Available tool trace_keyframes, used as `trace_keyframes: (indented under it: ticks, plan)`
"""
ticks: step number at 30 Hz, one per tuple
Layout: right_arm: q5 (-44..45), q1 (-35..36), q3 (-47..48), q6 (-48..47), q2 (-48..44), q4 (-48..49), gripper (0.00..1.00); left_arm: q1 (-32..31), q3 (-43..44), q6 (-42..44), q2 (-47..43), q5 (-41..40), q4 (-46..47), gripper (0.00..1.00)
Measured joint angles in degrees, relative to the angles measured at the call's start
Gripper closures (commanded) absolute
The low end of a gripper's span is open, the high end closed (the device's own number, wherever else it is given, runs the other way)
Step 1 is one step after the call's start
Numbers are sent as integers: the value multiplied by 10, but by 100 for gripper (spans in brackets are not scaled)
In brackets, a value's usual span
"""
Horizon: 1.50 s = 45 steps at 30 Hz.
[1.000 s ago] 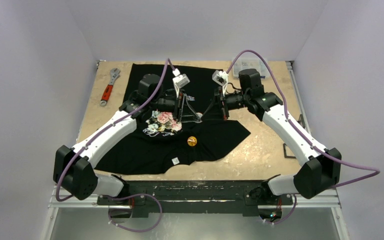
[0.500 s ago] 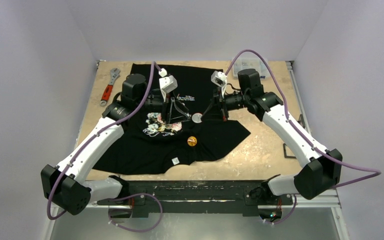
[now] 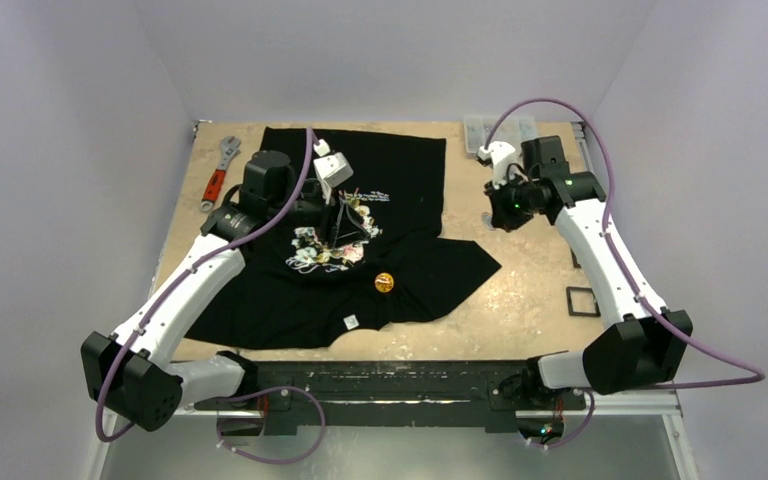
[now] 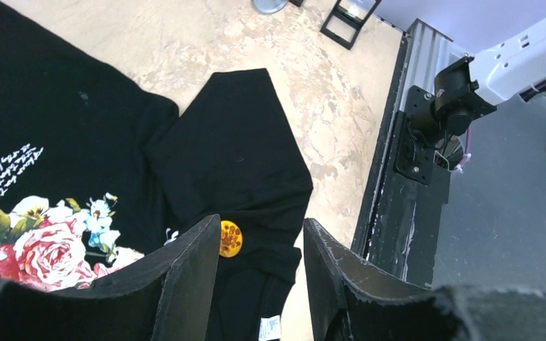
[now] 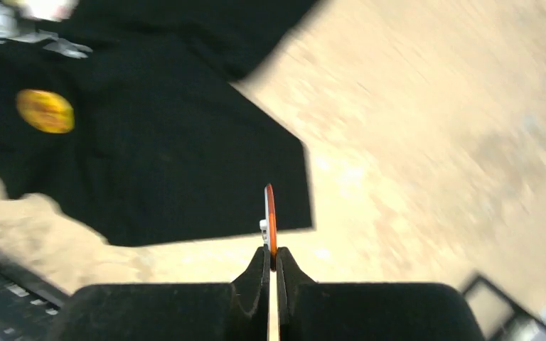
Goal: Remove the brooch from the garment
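The garment [image 3: 410, 175], a black T-shirt with a rose print, lies spread on the table. A yellow round brooch [image 3: 384, 282] sits on its lower part, seen past my left fingers [image 4: 230, 239] and in the right wrist view [image 5: 45, 111]. My left gripper [image 3: 336, 235] [image 4: 261, 224] hovers open over the rose print, with nothing between its fingers. My right gripper [image 3: 498, 212] [image 5: 271, 252] is shut on a thin orange-rimmed brooch [image 5: 270, 213], held edge-on over bare table to the right of the garment [image 5: 170, 142].
A red-handled wrench [image 3: 218, 172] lies at the back left. A clear plastic box [image 3: 480, 135] stands at the back right. A black square frame [image 3: 583, 301] lies on the table near the right edge. A white neck label [image 3: 352, 321] marks the garment's near hem.
My right arm has swung right, off the garment, carrying the orange-rimmed brooch. My left gripper has opened and drawn back a little to the left.
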Motion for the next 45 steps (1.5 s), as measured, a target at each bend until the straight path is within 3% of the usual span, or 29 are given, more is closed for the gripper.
trace_keyframes:
  ticks: [8, 22, 33, 45]
  plan:
    - [237, -85, -94, 16, -8, 3, 100, 17, 0, -20, -3, -25, -5, 54]
    - [506, -96, -161, 79, 71, 129, 100, 25, 4, -26, -19, -27, -46, 54]
    - [596, -124, -191, 65, 135, 241, 100, 31, 34, -19, -6, -5, -72, 52]
    - [614, -170, -186, 20, 207, 318, 100, 32, 54, -15, 4, 11, -89, 51]
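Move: The right hand holds the brooch, already off the garment, and the farther open black case lies about 30 cm to its right, 3 cm farther out and some 18 cm below. The nearer case is about 11 cm closer in than that one and roughly 27 cm right of the hand. The sleeve corner is almost underneath, some 7 cm to the right and 20 cm down. From the empty left hand, the farther case is about 53 cm right and 9 cm ahead. Keeping the brooch pinched edge-on in its shut fingertips, the right hand carries it away from the garment, some 27 cm to the right and about 13 cm down, towards the farther open case by the right wall, quickly at first and then slower. On the way the wrist swings round by about 50 degrees clockwise while its left side sinks as far, so the fingers, which pointed forward, left and down, end up slanting right and down at the case. ##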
